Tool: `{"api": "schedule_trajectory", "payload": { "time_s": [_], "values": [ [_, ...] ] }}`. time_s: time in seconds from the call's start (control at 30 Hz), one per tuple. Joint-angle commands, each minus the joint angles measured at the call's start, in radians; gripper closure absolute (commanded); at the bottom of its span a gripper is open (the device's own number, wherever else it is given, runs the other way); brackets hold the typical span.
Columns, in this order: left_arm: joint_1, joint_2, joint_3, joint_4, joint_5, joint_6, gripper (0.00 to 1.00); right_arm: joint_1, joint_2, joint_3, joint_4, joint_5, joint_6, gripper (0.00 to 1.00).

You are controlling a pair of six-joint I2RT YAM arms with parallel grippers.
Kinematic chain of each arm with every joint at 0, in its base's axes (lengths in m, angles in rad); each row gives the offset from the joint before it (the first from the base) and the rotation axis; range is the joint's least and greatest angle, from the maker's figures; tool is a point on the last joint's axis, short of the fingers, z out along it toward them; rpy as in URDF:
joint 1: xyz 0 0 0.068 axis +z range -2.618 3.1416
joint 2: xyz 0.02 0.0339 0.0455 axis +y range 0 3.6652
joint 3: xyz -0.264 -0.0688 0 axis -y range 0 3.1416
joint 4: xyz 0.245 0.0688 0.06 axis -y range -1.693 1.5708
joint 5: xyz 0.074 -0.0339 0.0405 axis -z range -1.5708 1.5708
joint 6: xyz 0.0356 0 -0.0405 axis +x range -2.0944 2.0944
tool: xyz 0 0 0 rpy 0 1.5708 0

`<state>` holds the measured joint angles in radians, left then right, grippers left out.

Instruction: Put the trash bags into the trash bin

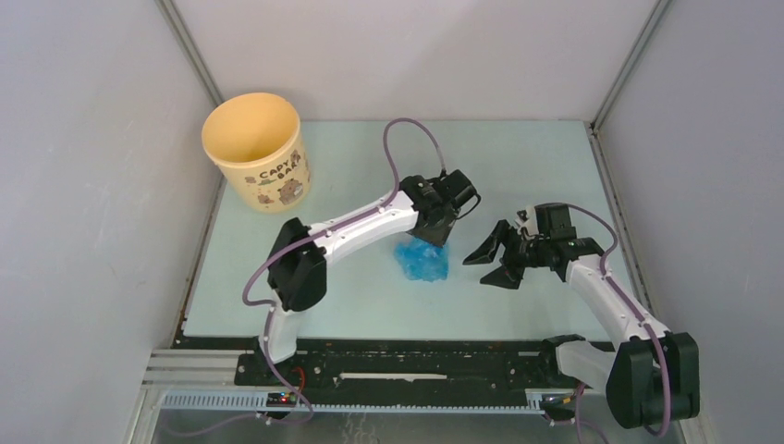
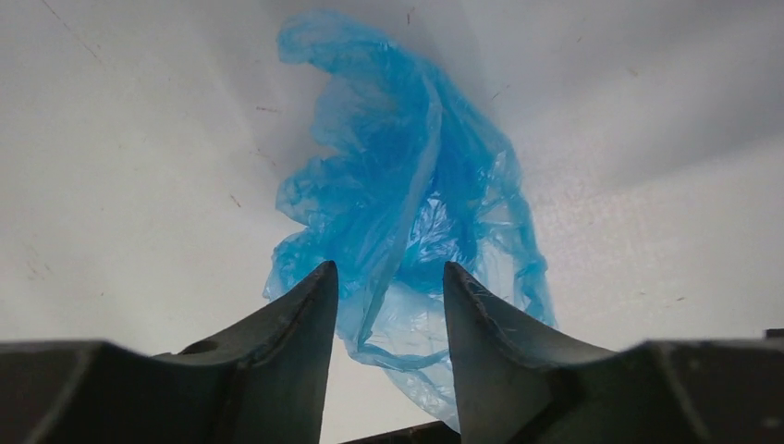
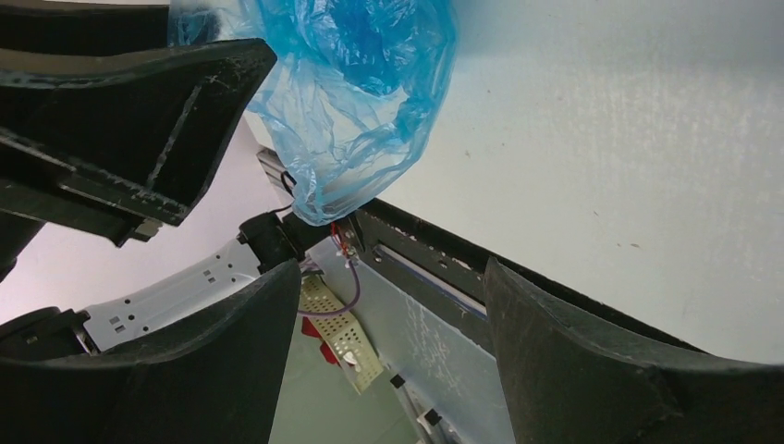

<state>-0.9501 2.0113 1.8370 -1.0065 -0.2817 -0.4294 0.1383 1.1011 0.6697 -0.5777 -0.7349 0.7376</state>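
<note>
A crumpled blue trash bag [image 1: 422, 263] lies on the pale table a little right of the middle. My left gripper [image 1: 430, 239] hangs just over its far edge. In the left wrist view the left gripper [image 2: 388, 268] is open, its two dark fingers apart, with the trash bag [image 2: 407, 166] spread on the table beyond and below them. My right gripper [image 1: 475, 272] stands open to the right of the bag, pointing at it, with nothing between its fingers [image 3: 393, 268]. The trash bag [image 3: 361, 83] shows at the top of the right wrist view. The tan-yellow trash bin [image 1: 273, 176] stands upright at the far left corner.
Grey walls close in the table on the left, back and right. A black rail [image 1: 407, 356] runs along the near edge between the arm bases. The left arm's purple cable [image 1: 407, 129] loops above its wrist.
</note>
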Motion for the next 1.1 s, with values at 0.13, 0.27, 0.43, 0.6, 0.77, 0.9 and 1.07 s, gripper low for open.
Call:
{"api": "schedule_trajectory", "payload": {
  "time_s": [0.13, 0.27, 0.43, 0.6, 0.77, 0.9, 1.07],
  "values": [
    [-0.018, 0.020, 0.089, -0.089, -0.069, 0.029, 0.83, -0.020, -0.005, 0.001, -0.037, -0.013, -0.060, 0.19],
    [-0.014, -0.049, 0.083, -0.100, -0.101, 0.025, 1.00, -0.017, 0.022, 0.001, -0.016, -0.033, -0.059, 0.18],
    [0.023, -0.251, -0.061, 0.055, 0.013, -0.024, 1.00, 0.021, 0.064, 0.001, 0.080, -0.073, 0.021, 0.17],
    [0.092, -0.467, -0.346, 0.361, 0.181, -0.149, 1.00, 0.098, 0.113, 0.001, 0.201, -0.112, 0.164, 0.18],
    [0.138, -0.542, -0.489, 0.486, 0.274, -0.222, 1.00, 0.090, 0.105, 0.001, 0.217, -0.104, 0.252, 0.17],
    [0.140, -0.573, -0.535, 0.542, 0.307, -0.240, 1.00, 0.072, 0.068, 0.001, 0.263, -0.111, 0.339, 0.17],
    [0.146, -0.575, -0.534, 0.552, 0.334, -0.289, 1.00, 0.134, 0.058, -0.010, 0.376, -0.100, 0.521, 0.18]
  ]
}}
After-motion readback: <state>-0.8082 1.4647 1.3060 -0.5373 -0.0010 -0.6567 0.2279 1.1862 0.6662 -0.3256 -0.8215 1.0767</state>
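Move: Just under the left hand's half-open fingers lies the blue trash bag, its middle about 1 cm ahead, level sideways and some 3 cm below. The trash bin stands roughly 34 cm to this hand's left and 17 cm farther out, its middle about 9 cm higher. From the right hand the trash bag lies about 7 cm ahead, 10 cm to its left and 3 cm below. Sinking barely 1 cm more, the left hand shuts its fingers and pinches the trash bag, then lifts about 11 cm, drifting left, while rolling some 35 degrees so its fingertips swing to the right; it settles slightly lower. The right hand, still wide open, eases about 4 cm left towards the bag, then also rises a little and forward, tilting slightly. ##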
